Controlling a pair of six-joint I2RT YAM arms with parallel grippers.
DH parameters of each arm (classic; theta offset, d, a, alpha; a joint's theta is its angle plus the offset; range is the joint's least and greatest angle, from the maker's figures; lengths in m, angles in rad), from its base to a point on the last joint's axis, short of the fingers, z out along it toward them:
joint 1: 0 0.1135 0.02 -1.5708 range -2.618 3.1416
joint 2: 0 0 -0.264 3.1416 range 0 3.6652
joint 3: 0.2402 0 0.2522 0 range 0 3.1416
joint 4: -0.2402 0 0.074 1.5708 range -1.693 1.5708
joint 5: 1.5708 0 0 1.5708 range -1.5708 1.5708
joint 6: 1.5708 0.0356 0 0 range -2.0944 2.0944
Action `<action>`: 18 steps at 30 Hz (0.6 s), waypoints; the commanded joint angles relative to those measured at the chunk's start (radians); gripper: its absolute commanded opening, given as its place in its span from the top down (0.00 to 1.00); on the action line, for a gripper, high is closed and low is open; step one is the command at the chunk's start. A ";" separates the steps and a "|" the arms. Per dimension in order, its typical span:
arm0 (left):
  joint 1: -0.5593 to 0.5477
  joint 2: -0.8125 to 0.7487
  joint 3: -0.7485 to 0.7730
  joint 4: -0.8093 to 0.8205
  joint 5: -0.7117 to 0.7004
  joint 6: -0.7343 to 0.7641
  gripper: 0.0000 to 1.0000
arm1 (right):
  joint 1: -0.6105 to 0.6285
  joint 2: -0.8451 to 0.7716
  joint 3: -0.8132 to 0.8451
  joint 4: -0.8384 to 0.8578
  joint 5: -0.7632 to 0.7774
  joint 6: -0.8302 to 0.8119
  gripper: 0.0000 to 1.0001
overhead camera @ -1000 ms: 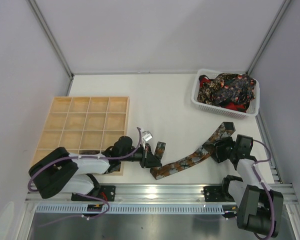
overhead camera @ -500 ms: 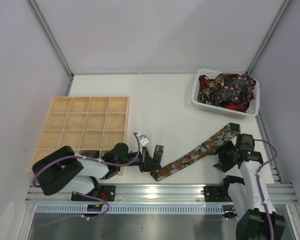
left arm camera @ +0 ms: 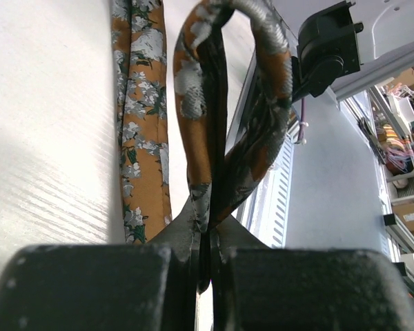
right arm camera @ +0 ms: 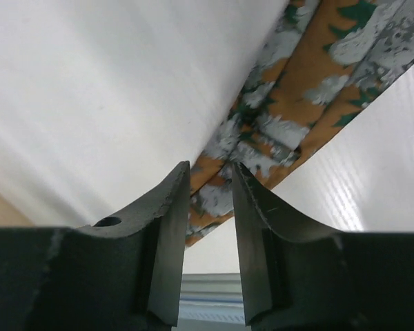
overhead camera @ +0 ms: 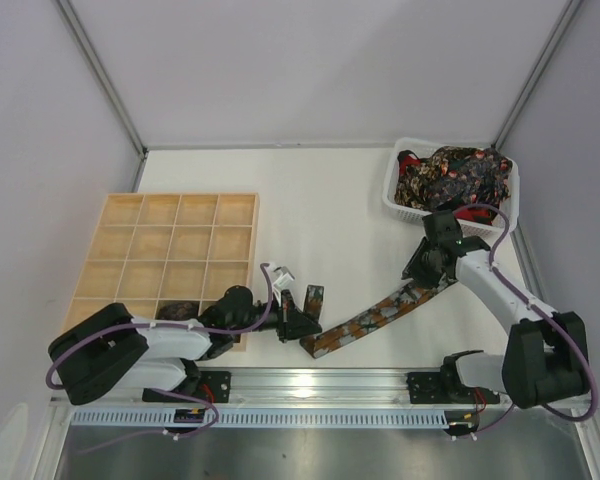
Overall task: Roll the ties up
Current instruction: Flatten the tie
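Observation:
A brown flowered tie (overhead camera: 372, 318) lies slanted across the table's near middle. My left gripper (overhead camera: 298, 322) is shut on its near end, which stands up as a folded loop (left arm camera: 224, 103); the jaws (left arm camera: 208, 221) pinch the fabric flat, and the rest of the strip (left arm camera: 141, 131) runs along the table beside them. My right gripper (overhead camera: 423, 272) hovers over the tie's far end. Its jaws (right arm camera: 210, 169) stand a little apart with the tie (right arm camera: 276, 131) just beyond the fingertips and nothing between them. More ties (overhead camera: 455, 178) are heaped in the basket.
The white mesh basket (overhead camera: 393, 200) stands at the back right, close behind my right arm. The pale wooden grid tray (overhead camera: 170, 250) sits at the left, with a small dark coil (overhead camera: 178, 310) in its near row. A metal rail (overhead camera: 360, 382) runs along the near edge.
My right gripper rose a little and turned by the tie's far end, and its jaws narrowed. The tie's far end slid left. The left gripper kept its hold.

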 commanded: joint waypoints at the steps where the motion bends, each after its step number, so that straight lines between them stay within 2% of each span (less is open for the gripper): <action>1: -0.006 -0.023 -0.002 0.022 -0.046 0.034 1.00 | -0.025 0.060 -0.016 0.050 0.099 -0.045 0.64; 6: -0.006 0.021 0.010 0.070 -0.048 0.034 1.00 | -0.120 0.132 -0.104 0.182 0.066 -0.108 0.64; 10: -0.003 0.121 0.073 0.131 -0.013 0.049 1.00 | -0.252 0.149 -0.150 0.186 0.058 -0.111 0.64; 14: 0.020 0.245 0.170 0.228 0.075 0.054 1.00 | -0.431 0.116 -0.207 0.168 0.098 -0.111 0.64; 18: 0.062 0.366 0.295 0.261 0.190 0.051 1.00 | -0.536 0.116 -0.215 0.142 0.095 -0.103 0.63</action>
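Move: Some 7 cm below the right hand lies the floral tie's strip; its right-hand end is about 8 cm to the right and 1 cm ahead, and the white basket stands roughly 27 cm ahead, 8 cm to the right. The left hand still pinches the other part in a loop; from it that right-hand end is about 30 cm to the right, 16 cm ahead and 8 cm down. The wooden tray's middle lies about 33 cm left and 20 cm ahead of the left hand. Dropping some 6.5 cm onto the tie, the right hand veers right and then sweeps low along the strip towards its right-hand end, about 12 cm sideways in all, turning clockwise some 25 degrees, fingers held partly open and brought against the cloth. The left hand keeps its pinch, dips briefly, then shifts right and forward about 5 cm. ##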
